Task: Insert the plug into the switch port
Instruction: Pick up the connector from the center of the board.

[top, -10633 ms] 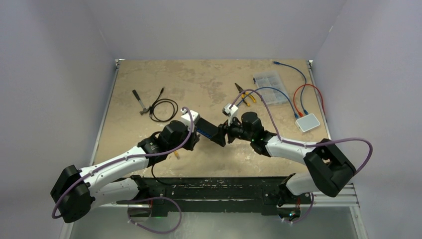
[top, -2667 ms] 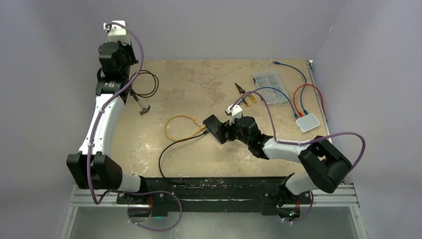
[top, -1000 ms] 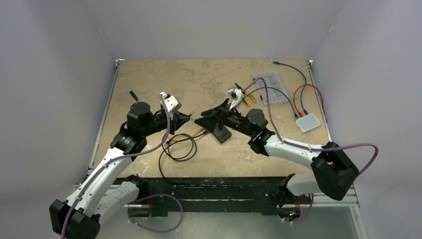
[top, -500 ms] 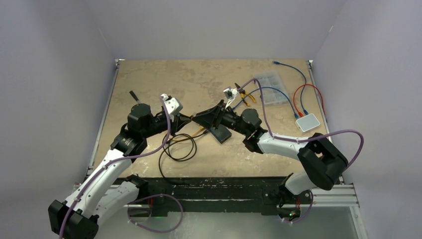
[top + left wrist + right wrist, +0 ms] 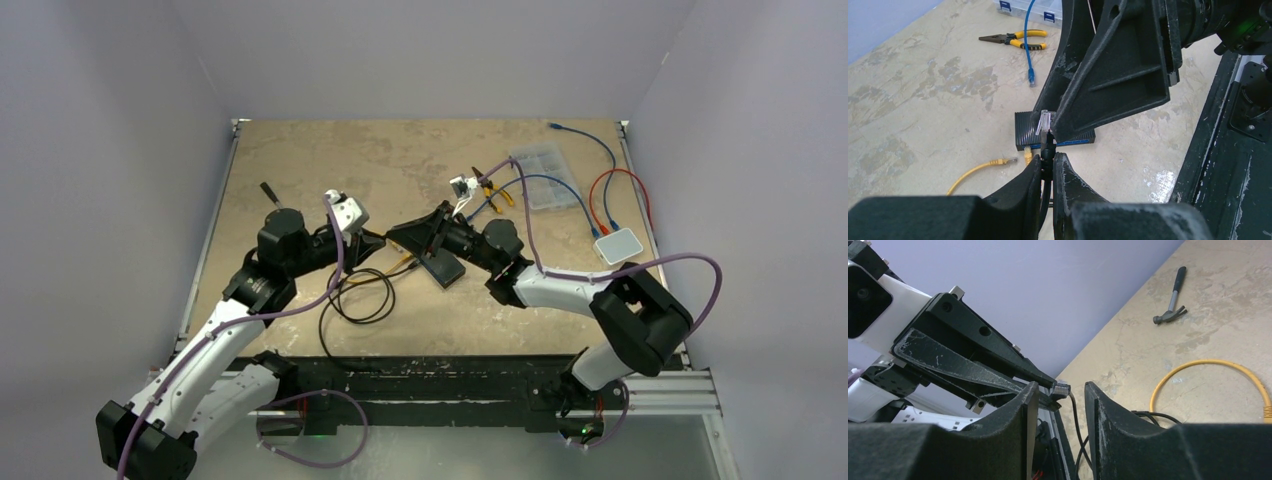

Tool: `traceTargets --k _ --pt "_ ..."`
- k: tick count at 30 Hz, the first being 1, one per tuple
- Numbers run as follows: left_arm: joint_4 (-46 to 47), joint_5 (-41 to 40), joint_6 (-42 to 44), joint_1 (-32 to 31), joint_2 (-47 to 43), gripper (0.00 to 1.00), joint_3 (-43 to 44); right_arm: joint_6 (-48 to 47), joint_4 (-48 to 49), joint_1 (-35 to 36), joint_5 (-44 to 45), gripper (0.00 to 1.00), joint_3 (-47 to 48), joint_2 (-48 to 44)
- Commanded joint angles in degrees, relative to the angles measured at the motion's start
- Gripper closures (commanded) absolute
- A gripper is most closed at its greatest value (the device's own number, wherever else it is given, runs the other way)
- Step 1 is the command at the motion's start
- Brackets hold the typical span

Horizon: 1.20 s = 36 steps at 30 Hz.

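Observation:
My left gripper is shut on a black cable just behind its clear plug, holding it above the table. The black switch, with its blue port face, lies on the table under the plug, and a yellow cable is plugged into it. My right gripper faces the left one tip to tip. Its jaws are open and stand on either side of the plug with a gap on each side. In the top view both grippers, left and right, meet just left of the switch.
The black cable loops on the table below the grippers. Pliers, a clear organizer box and a white box with red and blue cables lie at the right. A hammer lies at the far left.
The right gripper's jaws have narrowed around the plug, and the right arm has shifted slightly left toward the left gripper. The left gripper has held its grip almost still.

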Motion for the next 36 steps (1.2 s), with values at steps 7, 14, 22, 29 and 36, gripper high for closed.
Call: traceTargets --k 7,14,22,29,36 --pt "1.54 1.32 1.03 -0.87 -0.52 1.00 -0.65 1.66 5.01 0.36 2.15 0.74 1.70 1.24" --pt "0.93 2.27 1.06 -0.96 -0.22 0.97 -0.52 0.63 6.78 0.40 0.06 1.00 0.57 0.95" --pt "2.47 3.38 -5.31 -0.81 -0.48 0.61 0.26 -3.14 11.87 -1.81 -6.09 1.00 -3.66 -3.98" --pt "20.78 7.68 -26.44 0.01 -3.13 0.53 -5.09 -3.01 22.33 -8.07 -16.52 1.00 -9.05 -7.52" --pt "52.29 11.50 -50.64 -0.08 -1.09 0.45 -15.04 -2.36 29.13 -10.71 -24.33 1.00 -10.59 -9.30"
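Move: The black connector sits in my left fingertips, its clear plug sticking out about 2 cm to the right and 1 cm ahead of that hand, at its height. From my open right hand the plug is only about 1 cm to the left, level with it. The black switch lies about 10 cm right of the right hand, 7 cm back and 20 below; the black cable coil lies some 6 cm left of it, 13 back and 22 below. I ease my right fingers slightly forward and shut them on the plug while my left hand holds it steady. Then my left fingers open and let go, and my right hand draws the connector away about 6 cm to the right, rising and coming back some 3 cm each, rolling about 20 degrees. My left hand rises, backs off and drifts right about 3 cm each, its fingers tipping up some 25 degrees. ##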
